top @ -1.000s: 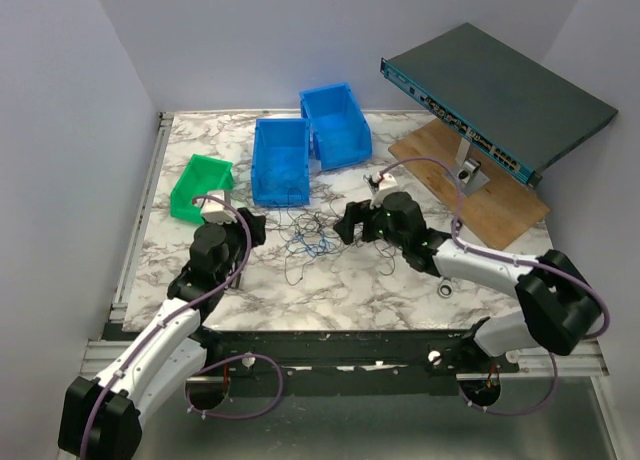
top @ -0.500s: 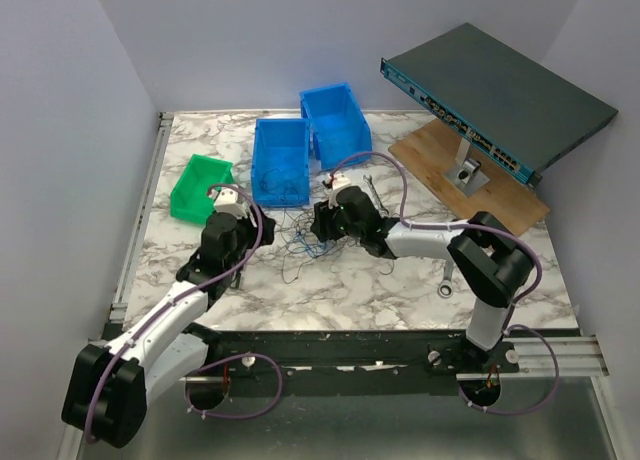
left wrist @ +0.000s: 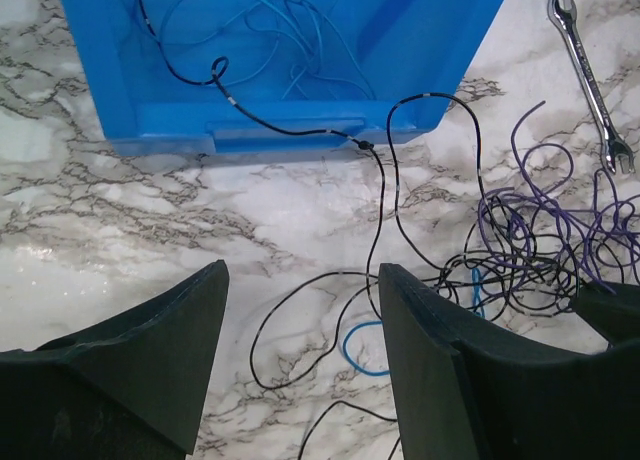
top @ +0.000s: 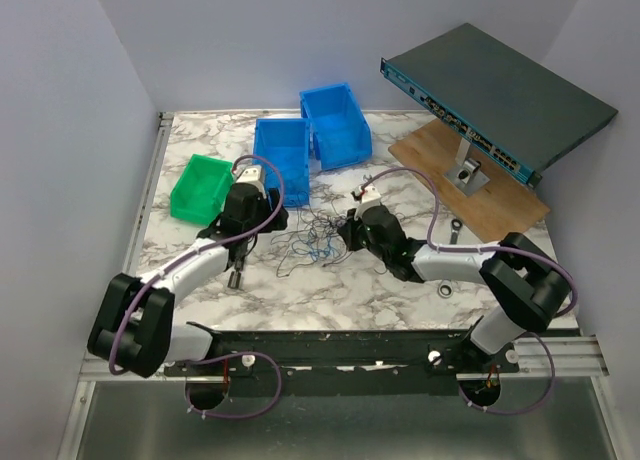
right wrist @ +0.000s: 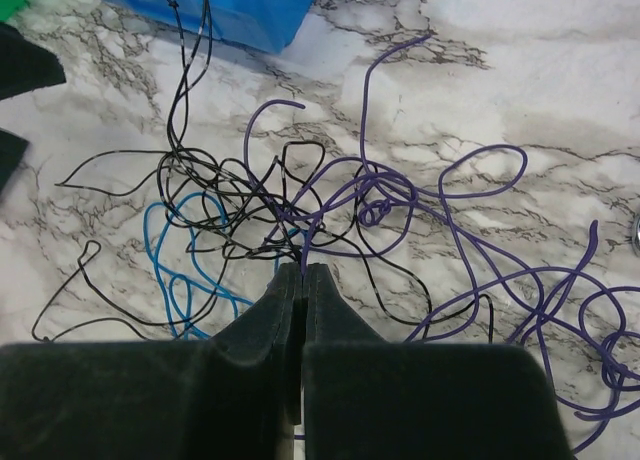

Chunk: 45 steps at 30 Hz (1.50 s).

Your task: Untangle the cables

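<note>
The cables (top: 314, 238) lie as a loose tangle of thin black, blue and purple wires mid-table. My right gripper (right wrist: 303, 272) is shut at the tangle's near edge, and a purple cable (right wrist: 400, 195) runs into its closed tips. A blue cable (right wrist: 170, 280) loops to the left of it. My left gripper (left wrist: 300, 280) hangs open over a black cable (left wrist: 375, 195) and a blue loop (left wrist: 352, 352), holding nothing. The purple tangle (left wrist: 540, 230) sits to its right. One black strand trails into the blue bin (left wrist: 420, 70).
Two blue bins (top: 280, 160) (top: 336, 125) and a green bin (top: 200, 187) stand behind the tangle. A silver wrench (left wrist: 590, 80) lies to the right of the wires. A network switch (top: 495, 100) rests tilted on a wooden board (top: 500, 205) at the back right.
My right gripper has closed from open onto a purple cable and drawn back slightly to the right. The left arm has reached forward and right to the tangle's left side, still open.
</note>
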Motion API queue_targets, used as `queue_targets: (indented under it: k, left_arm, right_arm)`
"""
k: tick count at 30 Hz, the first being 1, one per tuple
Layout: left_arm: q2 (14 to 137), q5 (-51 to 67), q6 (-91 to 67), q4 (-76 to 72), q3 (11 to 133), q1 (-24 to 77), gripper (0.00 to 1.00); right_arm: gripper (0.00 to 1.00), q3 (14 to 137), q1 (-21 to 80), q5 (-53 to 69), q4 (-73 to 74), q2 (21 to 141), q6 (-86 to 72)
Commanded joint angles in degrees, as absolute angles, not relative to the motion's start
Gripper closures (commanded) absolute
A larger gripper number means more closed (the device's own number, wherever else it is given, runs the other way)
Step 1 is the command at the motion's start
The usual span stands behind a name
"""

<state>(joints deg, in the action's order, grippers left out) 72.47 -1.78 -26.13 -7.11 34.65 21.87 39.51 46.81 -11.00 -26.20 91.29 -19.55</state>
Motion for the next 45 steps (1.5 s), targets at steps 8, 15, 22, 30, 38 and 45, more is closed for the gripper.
queue_targets:
  k: [8, 15, 22, 30, 38, 45]
  left_arm:
    - [85.8, 6.9, -24.7, -2.3, 43.9, 24.4, 0.46]
    - [91.7, 7.1, -24.3, 1.5, 48.6, 26.2, 0.52]
    - [97.0, 6.3, -25.4, 6.9, 52.8, 26.1, 0.89]
    - [81.0, -4.6, -26.6, -1.8, 41.1, 26.1, 1.00]
    - [52.7, -17.2, -31.3, 4.1, 32.0, 23.3, 1.00]
    - [37.8, -23.4, -39.3, 19.0, 38.3, 18.2, 1.00]
  right_arm:
    - [0.99, 36.6, 47.0, -14.0, -33.4, 92.3, -21.8]
    - [0.99, 36.5, 47.1, -14.7, -33.8, 92.8, -22.1]
    - [0.99, 36.2, 47.1, -15.8, -34.2, 92.6, -22.6]
    - [0.99, 36.3, 46.9, -39.9, -26.4, 90.8, -32.0]
    - [0.99, 30.6, 42.3, -54.9, -20.3, 83.4, -47.0]
    - [0.99, 28.3, 39.2, -62.6, -13.2, 79.7, -57.1]
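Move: The loose black cable strand that the left hand goes for lies about 6 cm to its right, 1 cm ahead and 7 cm below. The main tangle is some 9 cm right and 2 cm back, and the front blue bin's middle is 13 cm ahead and 1 cm left. The right hand, already shut on purple and black strands, has that strand about 8 cm left; the ratchet wrench is about 22 cm right and 7 cm back, the small wrench 6 cm right and 7 cm ahead. The left hand sinks about 7 cm and swings right towards the tangle, tipping its fingers down, shuts them on the black cable, then hauls it up some 17 cm, left and a little back, fingers tipping up. The right hand keeps its grip and stays put at first, then travels about 18 cm right towards the ratchet wrench, turning clockwise some 55 degrees. ##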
